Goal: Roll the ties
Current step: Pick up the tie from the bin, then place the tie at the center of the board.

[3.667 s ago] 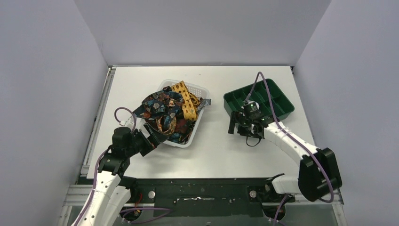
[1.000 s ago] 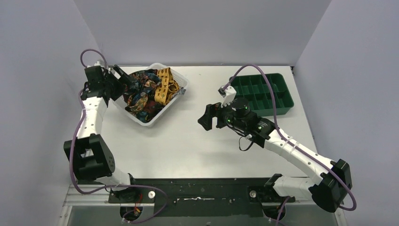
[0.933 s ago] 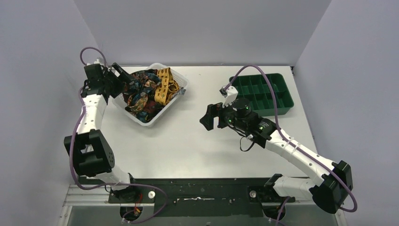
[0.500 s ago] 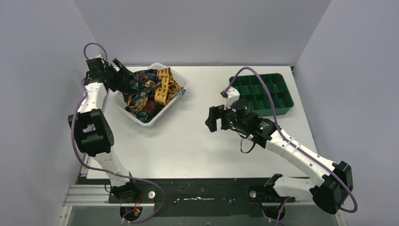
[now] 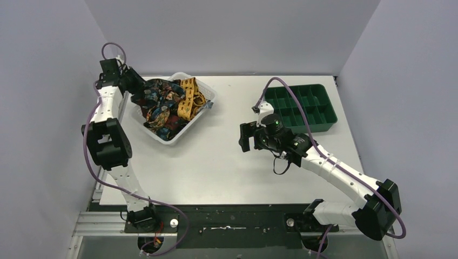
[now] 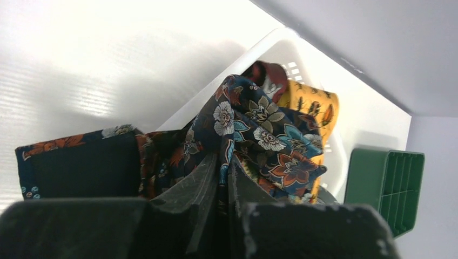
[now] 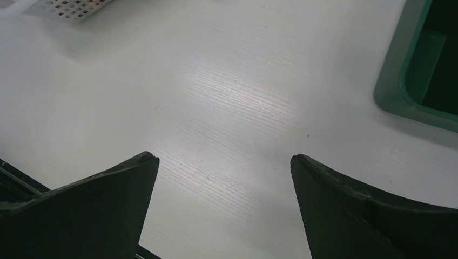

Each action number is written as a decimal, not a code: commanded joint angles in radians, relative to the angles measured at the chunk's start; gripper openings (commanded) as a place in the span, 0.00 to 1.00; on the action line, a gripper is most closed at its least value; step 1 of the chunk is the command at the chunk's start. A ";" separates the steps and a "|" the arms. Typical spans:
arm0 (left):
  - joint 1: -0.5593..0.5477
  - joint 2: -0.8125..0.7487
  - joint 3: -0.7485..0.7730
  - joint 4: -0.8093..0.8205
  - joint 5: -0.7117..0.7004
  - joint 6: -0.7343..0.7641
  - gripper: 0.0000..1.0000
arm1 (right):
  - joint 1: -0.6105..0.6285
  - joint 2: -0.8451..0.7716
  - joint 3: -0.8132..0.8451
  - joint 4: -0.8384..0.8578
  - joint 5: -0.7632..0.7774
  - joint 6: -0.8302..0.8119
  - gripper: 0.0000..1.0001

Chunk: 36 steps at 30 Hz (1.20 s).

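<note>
Several ties lie piled in a white basket at the table's back left. Uppermost is a dark floral tie, with a mustard-yellow tie behind it. My left gripper is at the basket's left rim, shut on a fold of the dark floral tie, which shows pinched between the fingers in the left wrist view. My right gripper hovers open over bare table near the middle, holding nothing.
A green divided tray stands at the back right, just behind the right arm. Grey walls close the table on three sides; the left arm reaches up along the left wall. A corner of the basket shows in the right wrist view.
My left gripper has closed on the dark floral tie at the basket's left rim, and the left arm has swung further back. The right gripper has drifted slightly left, still open.
</note>
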 commanded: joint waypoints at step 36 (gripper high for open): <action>-1.262 -0.487 -0.577 0.376 -0.141 -0.084 0.00 | -0.442 -0.145 -0.067 -0.102 0.099 0.157 1.00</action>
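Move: A dark floral tie is already pinched in the left fingers at the bin's far left corner. The open table patch it is taken to lies about 36 cm back, 45 cm right and some 11 cm below that hand. The bin's middle is roughly 11 cm back and 10 cm right, and the yellow tie 7 cm back and 17 cm right. From the right hand, the pinched tie is about 27 cm ahead and 43 cm left, and the green tray 13 cm ahead and 26 cm right. Keeping the dark floral tie shut between its fingers, the left hand first pulls it almost straight up, then sweeps it over the bin to the right and back towards the robot, about 45 cm right and 36 cm back, cresting nearly 20 cm up and sinking some 14 cm at the end while turning about 65 degrees clockwise. Once that sweep is under way the right hand, empty and wide open, draws aside some 14 cm to its right and a little forward towards the green tray, turning about 35 degrees clockwise and leaving the middle of the table free. ##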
